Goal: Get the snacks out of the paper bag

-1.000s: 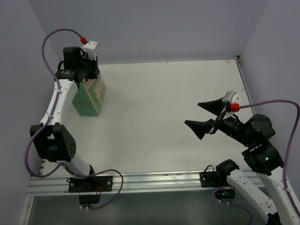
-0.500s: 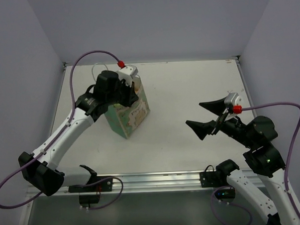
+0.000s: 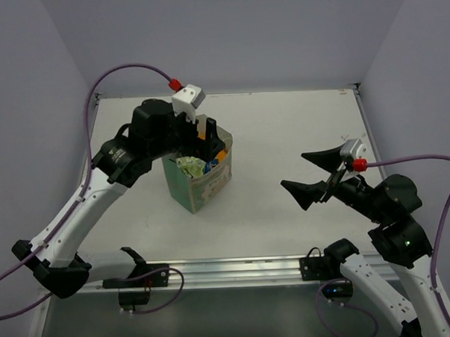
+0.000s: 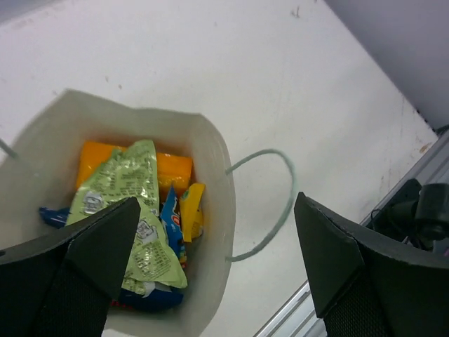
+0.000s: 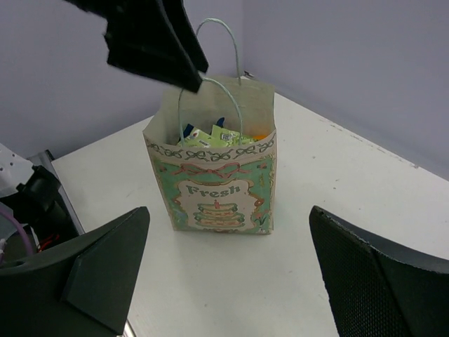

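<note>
The paper bag [image 3: 201, 183] stands upright on the table, left of the middle, its mouth wide open; its decorated front [image 5: 217, 193] faces my right wrist camera. Inside lie the snacks: a pale green sachet [image 4: 130, 203], an orange pouch [image 4: 105, 156], a yellow pack [image 4: 191, 210], a blue pack [image 4: 170, 223] and a dark blue bag [image 4: 140, 298] at the bottom. My left gripper [image 4: 217, 260] hangs open just above the bag's mouth [image 3: 205, 139], holding nothing. A string handle [image 4: 280, 203] stands up above the rim. My right gripper [image 3: 309, 176] stands open and empty, well to the right of the bag.
A metal rail [image 3: 229, 269] runs along the table's near edge, also visible at the lower right of the left wrist view [image 4: 421, 210]. Grey walls close off the back and both sides. Bare white tabletop [image 5: 231, 281] lies between my right fingers and the bag.
My left arm carried the bag from the far left corner towards the middle, set it down and opened its jaws, letting go. The right arm has barely moved.
</note>
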Controlling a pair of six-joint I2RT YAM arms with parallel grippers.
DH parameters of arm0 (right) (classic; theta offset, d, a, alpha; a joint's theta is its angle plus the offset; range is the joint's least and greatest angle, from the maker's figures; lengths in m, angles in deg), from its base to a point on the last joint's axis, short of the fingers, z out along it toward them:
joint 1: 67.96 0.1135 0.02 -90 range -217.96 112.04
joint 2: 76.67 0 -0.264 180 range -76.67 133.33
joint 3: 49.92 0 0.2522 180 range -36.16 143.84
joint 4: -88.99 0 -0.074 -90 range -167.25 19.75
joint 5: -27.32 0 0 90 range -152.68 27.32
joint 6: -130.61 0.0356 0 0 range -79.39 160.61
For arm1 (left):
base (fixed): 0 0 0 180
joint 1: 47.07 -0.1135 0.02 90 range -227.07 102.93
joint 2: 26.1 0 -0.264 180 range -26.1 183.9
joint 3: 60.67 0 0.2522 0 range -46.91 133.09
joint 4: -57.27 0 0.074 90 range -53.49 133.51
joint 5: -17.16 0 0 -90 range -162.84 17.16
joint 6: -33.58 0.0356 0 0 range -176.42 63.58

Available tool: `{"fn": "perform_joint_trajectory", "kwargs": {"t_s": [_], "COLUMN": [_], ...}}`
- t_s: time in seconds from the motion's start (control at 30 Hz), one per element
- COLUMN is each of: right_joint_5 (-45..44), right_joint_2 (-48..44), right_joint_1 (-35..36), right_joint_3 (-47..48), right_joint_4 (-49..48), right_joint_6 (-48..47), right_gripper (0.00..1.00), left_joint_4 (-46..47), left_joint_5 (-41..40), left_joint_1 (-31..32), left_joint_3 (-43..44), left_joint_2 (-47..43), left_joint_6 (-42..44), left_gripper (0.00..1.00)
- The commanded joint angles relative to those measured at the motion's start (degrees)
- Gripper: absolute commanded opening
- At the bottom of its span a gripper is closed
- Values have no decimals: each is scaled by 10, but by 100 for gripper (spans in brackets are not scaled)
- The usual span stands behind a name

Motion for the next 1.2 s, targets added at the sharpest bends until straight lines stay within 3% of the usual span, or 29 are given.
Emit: {"fn": "perform_joint_trajectory", "kwargs": {"t_s": [0.0,0.13,0.17,0.23,0.33,0.43,0.6,1.0,1.17], "right_joint_5": [-14,-8,-6,1,5,9,13,18,26], "right_joint_2": [-1,4,5,7,9,12,12,15,31], "right_joint_1": [1,1,2,1,1,1,1,1,1], "right_joint_3": [29,32,33,37,37,37,31,25,40], "right_joint_4": [11,10,10,10,13,15,17,13,18], "right_joint_6": [-13,-11,-10,-9,-11,-13,-16,-17,-19], "right_gripper": [99,99,99,99,99,99,99,99,99], "left_joint_4": [-57,-94,-95,-54,57,100,151,245,242], "left_joint_5": [-43,-147,-201,-219,-153,-40,9,84,115], "left_joint_1": [0,-1,-3,-33,-144,-219,-234,-271,-272], "left_joint_3": [134,186,185,141,11,-65,-127,-200,-202], "left_joint_2": [-18,-22,-27,-39,-86,-87,-65,-30,-6], "left_joint_6": [32,68,74,103,129,135,149,188,198], "left_gripper": [100,100,99,98,93,91,85,58,54]}}
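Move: The left hand is open over the handle on the paper bag's right side, which is about 4 cm below it. Its goal is the bag's left rim, roughly 10 cm ahead, 12 cm to its left and 9 cm lower, with the left handle about 12 cm ahead, 10 cm left and 4 cm down. The snacks are some 5 cm ahead, 6 cm left and 15 cm down. From the idle right hand, that left rim is about 25 cm ahead, 33 cm left and 14 cm lower. Up first, by about 13 cm, the left hand arcs left and forward across the bag's mouth, then sinks some 20 cm to the far left side. The wrist turns counter-clockwise, then partly back, as the fingers close to about half open, one outside and one inside the left rim beside the handle, not yet pinching. ##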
